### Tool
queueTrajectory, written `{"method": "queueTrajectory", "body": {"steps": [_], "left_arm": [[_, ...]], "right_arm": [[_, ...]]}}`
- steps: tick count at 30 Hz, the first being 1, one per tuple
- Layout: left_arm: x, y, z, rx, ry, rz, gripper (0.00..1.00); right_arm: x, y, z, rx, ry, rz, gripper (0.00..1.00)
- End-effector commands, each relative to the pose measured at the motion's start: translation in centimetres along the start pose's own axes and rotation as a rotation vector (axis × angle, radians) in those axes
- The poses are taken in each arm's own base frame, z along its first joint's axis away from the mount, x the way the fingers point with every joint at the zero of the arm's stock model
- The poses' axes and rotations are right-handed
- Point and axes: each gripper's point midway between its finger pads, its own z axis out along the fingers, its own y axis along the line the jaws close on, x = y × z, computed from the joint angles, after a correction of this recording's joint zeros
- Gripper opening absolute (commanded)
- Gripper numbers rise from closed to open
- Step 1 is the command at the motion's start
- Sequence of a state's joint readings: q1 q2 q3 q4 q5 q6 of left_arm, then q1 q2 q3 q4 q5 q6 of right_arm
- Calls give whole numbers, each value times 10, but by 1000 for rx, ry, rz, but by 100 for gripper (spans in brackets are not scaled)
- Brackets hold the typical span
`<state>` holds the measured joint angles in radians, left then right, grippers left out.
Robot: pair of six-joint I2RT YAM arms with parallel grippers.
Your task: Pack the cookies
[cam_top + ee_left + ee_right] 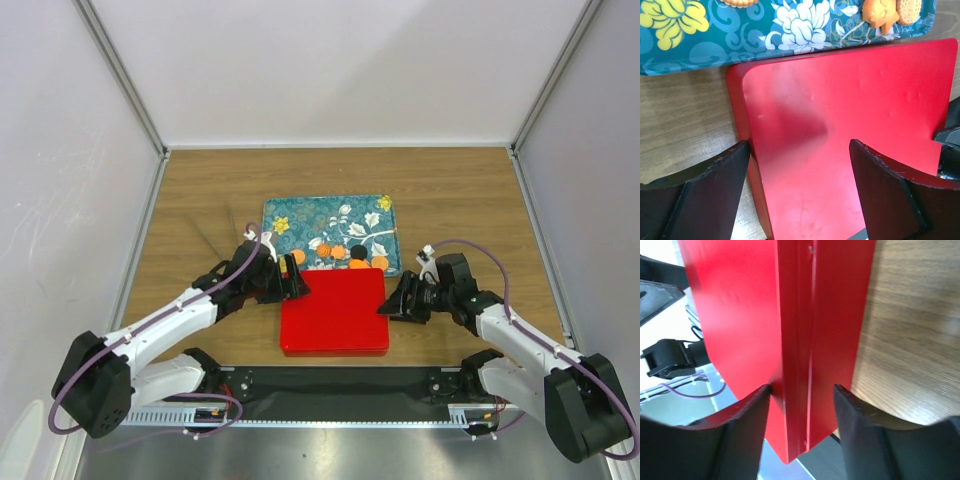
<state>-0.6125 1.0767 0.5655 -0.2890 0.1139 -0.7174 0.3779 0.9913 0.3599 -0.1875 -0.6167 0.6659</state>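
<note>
Several small round cookies (338,252), mostly orange with one black, lie along the near edge of the teal flowered tray (330,215); three orange to tan ones (880,12) show in the left wrist view. A flat red box (335,310) with its lid down lies just in front of the tray. My left gripper (295,283) hangs open over the box's far left corner (840,100), jaws wide and nothing between them (800,142). My right gripper (390,305) straddles the box's right edge (740,315), one finger on the lid top, the other beside the side wall (801,387).
White enclosure walls with metal posts ring the wooden table (450,200). The black mounting rail (340,385) runs just in front of the box's near edge. The tray (715,40) almost touches the box's far side.
</note>
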Motion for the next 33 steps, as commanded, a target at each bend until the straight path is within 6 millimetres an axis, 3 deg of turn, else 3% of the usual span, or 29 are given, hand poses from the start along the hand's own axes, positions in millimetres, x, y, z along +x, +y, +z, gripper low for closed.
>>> {"method": "queueTrajectory", "body": {"steps": [1,10,17,24,33], "left_arm": [[-20,-26,-6,56,-47,12,86],[-20,-40,-9,73,-35,32,86],[-18,-48,-11,76,-20,47,85],[-13,-44,-4,60,5,45,86],[-2,-39,5,49,30,40,86]], "right_arm": [[-12,4,1,5,-45,-24,57],[-9,-2,5,3,-44,-10,46],[-7,-5,8,4,-39,-6,46],[-3,-11,10,27,-33,-8,45],[8,-16,16,50,-23,-23,32]]}}
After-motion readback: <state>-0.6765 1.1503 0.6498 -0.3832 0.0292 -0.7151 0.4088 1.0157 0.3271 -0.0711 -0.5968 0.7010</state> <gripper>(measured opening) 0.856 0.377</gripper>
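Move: The red lid's middle lies about 8 cm to the right of the left hand and 4 cm back, and about 12 cm to the left of the right hand and level with it fore and aft, slightly below both. The lid's right edge is between the right fingers, its left edge at the left fingers. From the right hand, a round orange cookie is some 10 cm ahead and 2 cm left, and the patterned tray's middle about 16 cm ahead and 13 cm left. Closing its fingers by roughly a quarter of their full range, the right hand narrows its grip over the lid's right edge, one finger on the top and the other against the side, while shifting about 1 cm left and slightly forward, in towards the box. The left hand stays at the lid's left edge with its fingers wide, rolling some 5 degrees so its left side rises. ##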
